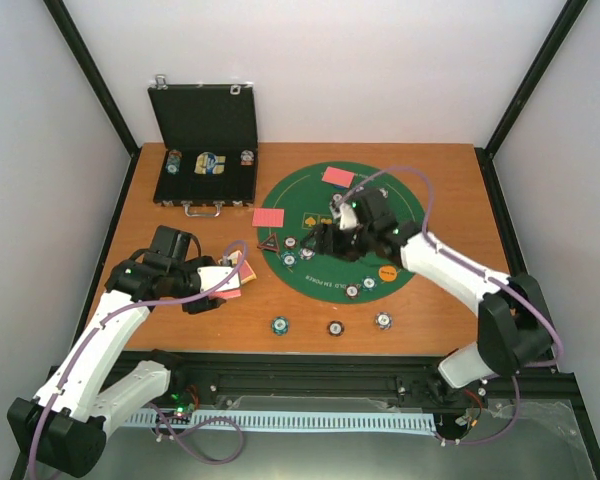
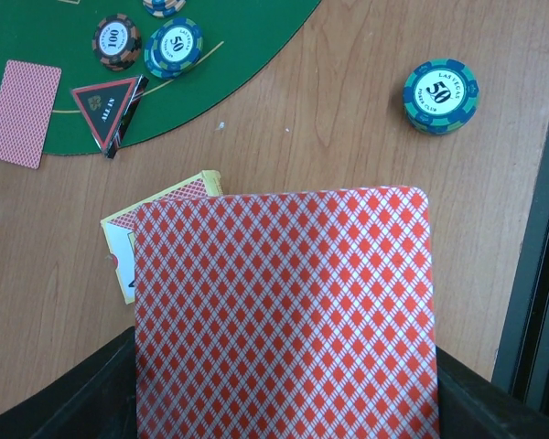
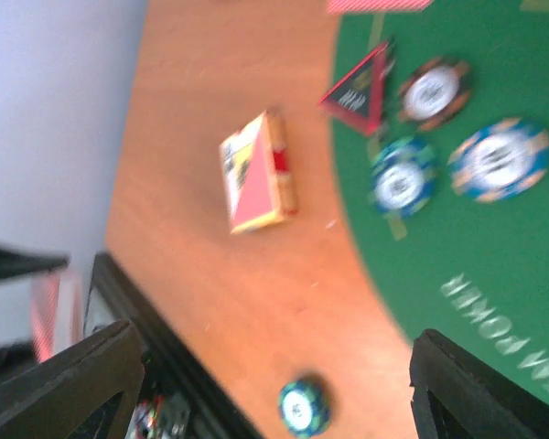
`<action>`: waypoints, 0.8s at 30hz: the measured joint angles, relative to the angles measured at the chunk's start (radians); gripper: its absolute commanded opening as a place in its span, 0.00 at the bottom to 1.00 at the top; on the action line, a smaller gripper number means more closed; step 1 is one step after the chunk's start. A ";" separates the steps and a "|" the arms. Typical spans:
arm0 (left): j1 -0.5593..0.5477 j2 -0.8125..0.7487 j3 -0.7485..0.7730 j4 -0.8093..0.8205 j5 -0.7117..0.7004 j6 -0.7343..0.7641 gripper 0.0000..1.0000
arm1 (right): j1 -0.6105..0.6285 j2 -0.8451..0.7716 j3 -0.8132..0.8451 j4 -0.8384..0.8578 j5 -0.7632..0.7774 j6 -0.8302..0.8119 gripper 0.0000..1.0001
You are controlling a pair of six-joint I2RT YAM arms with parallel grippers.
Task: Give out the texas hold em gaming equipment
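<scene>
My left gripper is shut on a deck of red-backed playing cards, held over the wood just left of the green mat. Under the deck lies a yellow-edged card box. Two more red-backed cards lie at the mat's far and left sides. The black red-edged triangle marker sits at the mat's left edge, with striped chips beside it. My right gripper hovers open over the mat's left part, with nothing between its fingers.
Three chips lie on the wood in front of the mat. More chips and an orange disc sit on its near edge. The open black case stands at the back left. A black rail runs along the near edge.
</scene>
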 measured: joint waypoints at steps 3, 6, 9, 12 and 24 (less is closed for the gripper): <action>0.000 0.000 0.000 -0.001 -0.001 -0.001 0.38 | 0.117 -0.086 -0.123 0.101 -0.002 0.081 0.80; 0.000 0.000 0.000 -0.002 -0.001 -0.005 0.38 | 0.192 -0.124 -0.189 0.166 0.013 0.149 0.81; 0.000 0.000 0.000 -0.002 -0.001 -0.008 0.38 | 0.260 -0.142 -0.223 0.234 0.024 0.212 0.81; 0.000 0.000 0.000 -0.002 -0.001 -0.014 0.38 | 0.307 -0.142 -0.224 0.284 0.029 0.251 0.80; 0.000 -0.008 0.009 -0.002 0.010 -0.038 0.38 | 0.396 -0.043 -0.208 0.524 -0.007 0.370 0.78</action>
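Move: The deck of cards sits upright in the left fingers, practically at that hand's own finger point. From the open right hand it lies about 19 cm to the left and 15 cm back, at nearly the same height. The open card box on the table is some 20 cm left of the right hand, 4 cm back and 15 cm below; the triangular all-in marker is about 12 cm left and 3 cm ahead, equally low. The deck, kept in the left hand's standing grip, is what the empty right hand comes back to: quickly about 11 cm back while drifting left, then slowing and going mainly left, about 12 cm in all, rising some 2 cm. Its pointing-down fingers tilt roughly 15 degrees towards level and swing about 10 degrees counter-clockwise, staying wide open, and stop short of the cards. ##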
